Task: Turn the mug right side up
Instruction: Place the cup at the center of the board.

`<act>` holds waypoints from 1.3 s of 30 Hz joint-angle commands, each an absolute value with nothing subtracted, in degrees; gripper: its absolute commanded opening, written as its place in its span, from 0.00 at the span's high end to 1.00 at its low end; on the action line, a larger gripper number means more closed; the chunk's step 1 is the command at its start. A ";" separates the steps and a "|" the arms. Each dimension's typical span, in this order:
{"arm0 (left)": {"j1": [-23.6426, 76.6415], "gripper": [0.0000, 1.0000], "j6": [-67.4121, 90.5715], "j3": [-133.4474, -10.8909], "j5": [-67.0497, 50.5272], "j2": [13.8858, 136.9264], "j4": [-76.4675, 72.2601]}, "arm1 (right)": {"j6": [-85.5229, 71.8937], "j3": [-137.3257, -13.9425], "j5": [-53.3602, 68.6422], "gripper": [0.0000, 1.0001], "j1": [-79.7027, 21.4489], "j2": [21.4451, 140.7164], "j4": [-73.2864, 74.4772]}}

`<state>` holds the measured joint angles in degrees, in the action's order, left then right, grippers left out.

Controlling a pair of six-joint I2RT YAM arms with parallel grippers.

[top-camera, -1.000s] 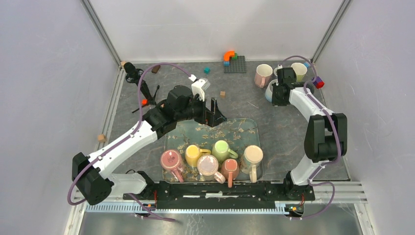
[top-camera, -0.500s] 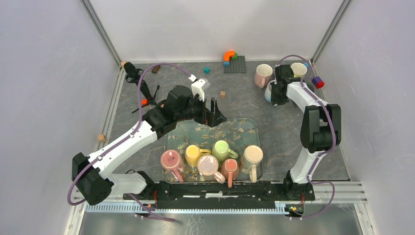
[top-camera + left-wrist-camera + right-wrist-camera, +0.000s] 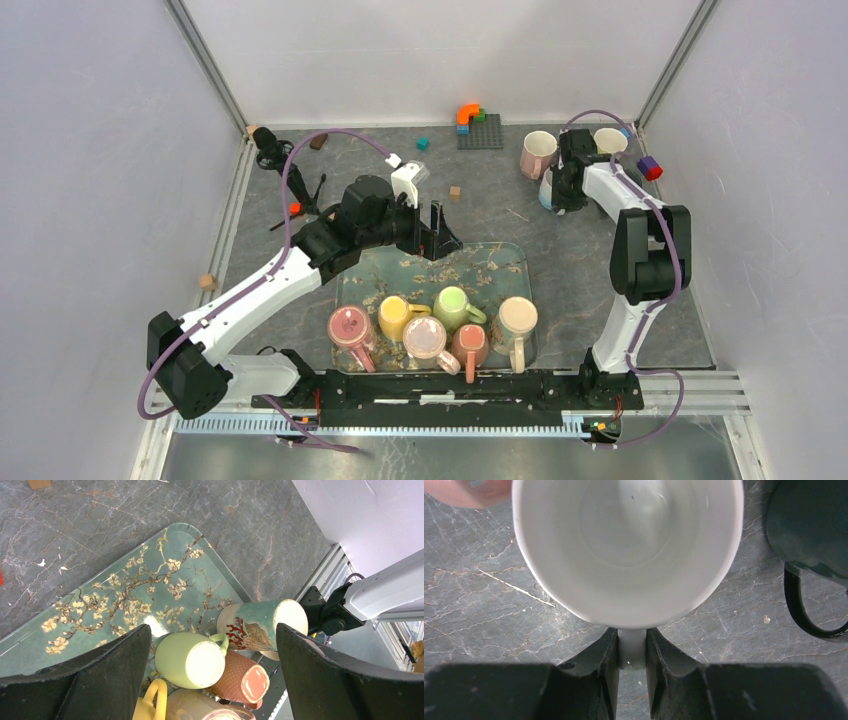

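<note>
In the right wrist view, a white mug (image 3: 629, 545) stands mouth up on the grey table, its empty inside facing the camera. My right gripper (image 3: 632, 647) is shut on the mug's handle, one finger on each side. From above, the right gripper (image 3: 562, 188) covers most of that mug (image 3: 546, 188) at the back right. My left gripper (image 3: 437, 232) hangs open over the far edge of the floral tray (image 3: 500, 262), with nothing between its fingers (image 3: 100, 675).
Several mugs crowd the tray's near side, among them a green one (image 3: 192, 660) and a seashell one (image 3: 260, 625). A pink mug (image 3: 538, 152) and a cream mug (image 3: 610, 140) stand beside the held mug, and a black mug (image 3: 809, 525) lies close on its right. Toy blocks (image 3: 478, 125) sit at the back.
The right arm's wrist has shifted slightly left and toward the back with the mug, and its elbow has drawn in. The left arm has not moved.
</note>
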<state>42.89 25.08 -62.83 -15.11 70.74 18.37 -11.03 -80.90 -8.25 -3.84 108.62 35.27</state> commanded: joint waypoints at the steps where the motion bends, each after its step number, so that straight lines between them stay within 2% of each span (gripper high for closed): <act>1: 43.15 0.00 22.76 -62.58 -15.16 70.20 18.10 | -10.33 -84.81 -9.48 0.69 -3.56 108.19 33.22; 12: 43.15 0.00 22.92 -62.44 -15.82 70.57 17.87 | -10.46 -84.00 -9.32 0.56 -3.52 106.43 33.52; 17: 43.15 0.00 23.20 -61.97 -16.04 70.32 17.43 | -10.53 -81.32 -9.86 0.44 -3.62 102.89 33.17; 31: 43.58 0.00 24.33 -61.61 -17.74 71.76 16.77 | -10.65 -68.43 -6.00 0.13 -4.52 85.41 30.94; 39: 44.03 0.00 25.79 -61.67 -18.31 73.18 17.02 | -11.36 -62.43 -6.59 0.02 -14.16 72.51 32.39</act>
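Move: The right fingers are on the handle of the upright blue-white mug. The mug's middle is about 6 cm ahead, in line with the hand and roughly 1 cm lower. Beyond it, the pink mug is some 15 cm ahead and 6 cm left, and the small grey mug about 14 cm ahead and 3 cm right. The dark green mug is 6 cm ahead and 13 cm right. From the left hand, the blue-white mug lies about 23 cm ahead, 29 cm right and 20 cm below. The right fingers let go of the blue-white mug's handle, spreading from nearly closed to wide open. The hand first nudges about 1 cm forward and up and pauses, then rises and draws back away from the mug, ending some 10 cm higher and 7 cm back, veering left late as the fingertips tilt up about 15 degrees. The open left hand sinks about 2 cm over the tray. ##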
